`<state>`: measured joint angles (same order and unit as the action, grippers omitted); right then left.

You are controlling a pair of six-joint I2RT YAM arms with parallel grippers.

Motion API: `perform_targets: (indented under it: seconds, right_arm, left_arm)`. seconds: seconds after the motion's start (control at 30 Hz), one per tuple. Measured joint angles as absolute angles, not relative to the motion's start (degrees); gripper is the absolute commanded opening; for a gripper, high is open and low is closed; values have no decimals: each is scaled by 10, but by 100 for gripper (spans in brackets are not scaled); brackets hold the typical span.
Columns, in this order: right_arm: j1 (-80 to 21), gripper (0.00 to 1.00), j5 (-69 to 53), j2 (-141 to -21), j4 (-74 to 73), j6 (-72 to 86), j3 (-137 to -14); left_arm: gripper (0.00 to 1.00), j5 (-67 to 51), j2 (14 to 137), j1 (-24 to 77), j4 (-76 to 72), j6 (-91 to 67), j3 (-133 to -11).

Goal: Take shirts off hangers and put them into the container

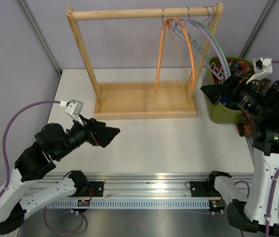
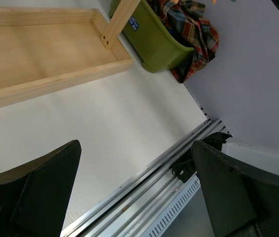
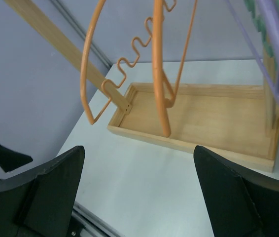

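Note:
Bare hangers hang from the right end of the rack's rail: an orange hanger (image 1: 175,54) (image 3: 158,74), a pale green hanger (image 1: 214,43) and a lilac hanger (image 1: 209,34) (image 3: 272,34). The olive-green container (image 1: 223,112) (image 2: 152,39) stands at the table's right edge. A tartan shirt (image 2: 194,30) fills it and spills over its side (image 1: 244,129). My right gripper (image 1: 209,91) (image 3: 138,150) hovers in front of the container, open and empty, facing the rack. High over the near-left table, my left gripper (image 1: 114,132) (image 2: 135,148) is also open and empty.
The wooden rack (image 1: 129,14) stands at the back of the table, with its shallow tray (image 1: 144,107) (image 2: 46,79) (image 3: 189,143) below the rail. A metal rail (image 1: 144,180) (image 2: 179,150) runs along the near edge. Purple walls surround the table.

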<state>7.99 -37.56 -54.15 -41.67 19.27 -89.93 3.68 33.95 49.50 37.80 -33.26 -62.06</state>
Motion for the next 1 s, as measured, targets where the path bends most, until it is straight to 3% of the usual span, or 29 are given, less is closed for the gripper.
perform_targets:
  seconds: [0.53, 0.7, 0.87, 1.0]
  right_arm:
    - [25, 100, -517, -522, -370, 253, -886]
    - [-83, 99, -501, -592, -331, 261, -923]
    - [-241, 99, -403, -688, -362, 215, -985]
    - [-289, 99, -346, -719, -396, 191, -1008]
  left_arm:
    - [99, 58, 364, 495, 394, -313, -672]
    - [99, 58, 382, 495, 394, -309, -683]
    - [99, 62, 387, 495, 403, -301, -697]
    - [99, 69, 387, 495, 411, -295, -714]
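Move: Hanging ahead on the rack, the left orange hanger has its middle some 28 cm ahead and 18 cm to the left of the right hand, about 3 cm below. The right orange hanger is 28 cm ahead and 9 cm left, the purple hanger 26 cm ahead and 4 cm right, both about level with the hand. The filled container sits about 27 cm ahead, 30 cm right and 34 cm below. From the left hand, the left orange hanger is about 40 cm ahead, 20 cm right and 8 cm up. Swinging left and away from the container, the empty right hand first draws back about 5 cm, then sweeps around in front of the hanger ends, some 17 cm left in all, speeding up before it slows near the left orange hanger. It rises slightly and sinks back, turning about 35 degrees counter-clockwise with its fingers wide open. The left hand, also open, lifts a little. ##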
